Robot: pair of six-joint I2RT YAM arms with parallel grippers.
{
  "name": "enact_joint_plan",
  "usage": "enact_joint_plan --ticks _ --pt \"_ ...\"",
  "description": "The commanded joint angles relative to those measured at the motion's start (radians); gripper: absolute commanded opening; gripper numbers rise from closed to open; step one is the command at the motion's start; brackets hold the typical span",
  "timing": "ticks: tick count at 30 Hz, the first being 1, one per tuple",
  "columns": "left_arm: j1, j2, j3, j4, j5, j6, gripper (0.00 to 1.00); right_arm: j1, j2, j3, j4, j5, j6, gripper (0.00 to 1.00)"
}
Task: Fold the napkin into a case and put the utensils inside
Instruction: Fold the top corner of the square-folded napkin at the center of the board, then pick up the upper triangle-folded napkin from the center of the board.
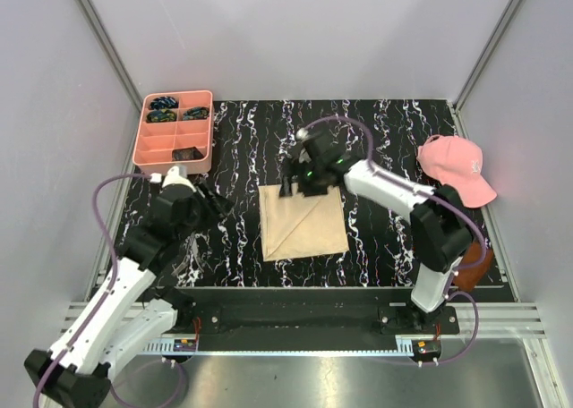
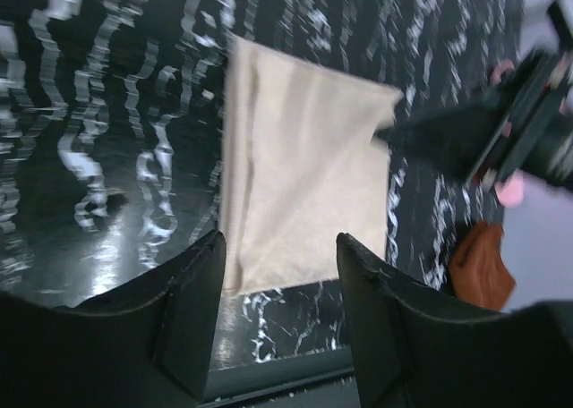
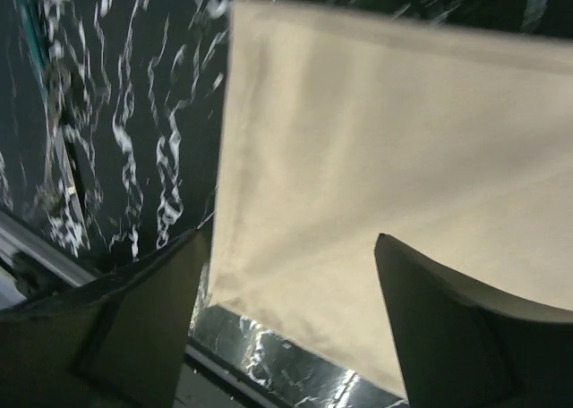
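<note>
The tan napkin (image 1: 303,222) lies folded flat in the middle of the black marbled table, with a diagonal crease across it. My right gripper (image 1: 300,186) hovers open over its far edge; in the right wrist view the cloth (image 3: 385,140) spreads under the right gripper (image 3: 286,256), untouched. My left gripper (image 1: 219,204) stands open just left of the napkin. In the left wrist view the left gripper (image 2: 279,274) frames the near edge of the cloth (image 2: 304,175), with nothing between its fingers. Slim silvery pieces, likely the utensils (image 1: 185,254), lie partly hidden under my left arm.
A pink compartment tray (image 1: 173,148) holding small dark items sits at the back left. A pink cap (image 1: 457,166) rests at the right edge. A brown suede-like square (image 1: 474,260) lies partly behind my right arm's base.
</note>
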Motion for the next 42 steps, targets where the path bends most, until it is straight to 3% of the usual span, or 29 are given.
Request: enact_joint_plan --ticks 1,3,7,17,42 --pt "0.04 -0.022 0.103 -0.229 -0.192 -0.019 0.57 0.193 0.002 0.027 -0.069 0.177 0.099 0.8" --pt "0.044 -0.021 0.138 -0.268 -0.22 -0.016 0.57 0.25 0.048 0.056 -0.069 0.217 0.145 0.7" --pt "0.059 -0.025 0.175 -0.36 -0.262 -0.034 0.57 0.387 0.15 0.143 -0.133 0.286 0.161 0.63" --pt "0.078 -0.053 0.18 -0.397 -0.229 -0.022 0.58 0.482 0.251 0.229 -0.216 0.36 0.184 0.47" --pt "0.099 -0.033 0.179 -0.381 -0.214 -0.001 0.6 0.528 0.325 0.249 -0.253 0.394 0.167 0.45"
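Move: Behind and to the left of the right hand lies the napkin's near-left corner, about 16 cm back, 9 cm left and 10 cm below. The napkin's far-left corner is 4 cm ahead and 11 cm left of that hand, its near-right corner 14 cm back and 15 cm right. The utensils lie 30 cm left, 9 cm back. From the left hand the near-left corner sits about 8 cm back, 10 cm right and 18 cm down. Sweeping back about 14 cm and left 10 cm over the napkin, the right hand sinks some 9 cm to its near-left corner, pausing briefly before the last bit down. Its fingers tilt to point more steeply down and narrow to about half open astride the corner; contact can't be seen. The empty left hand clears off leftward, turning a little counter-clockwise. ##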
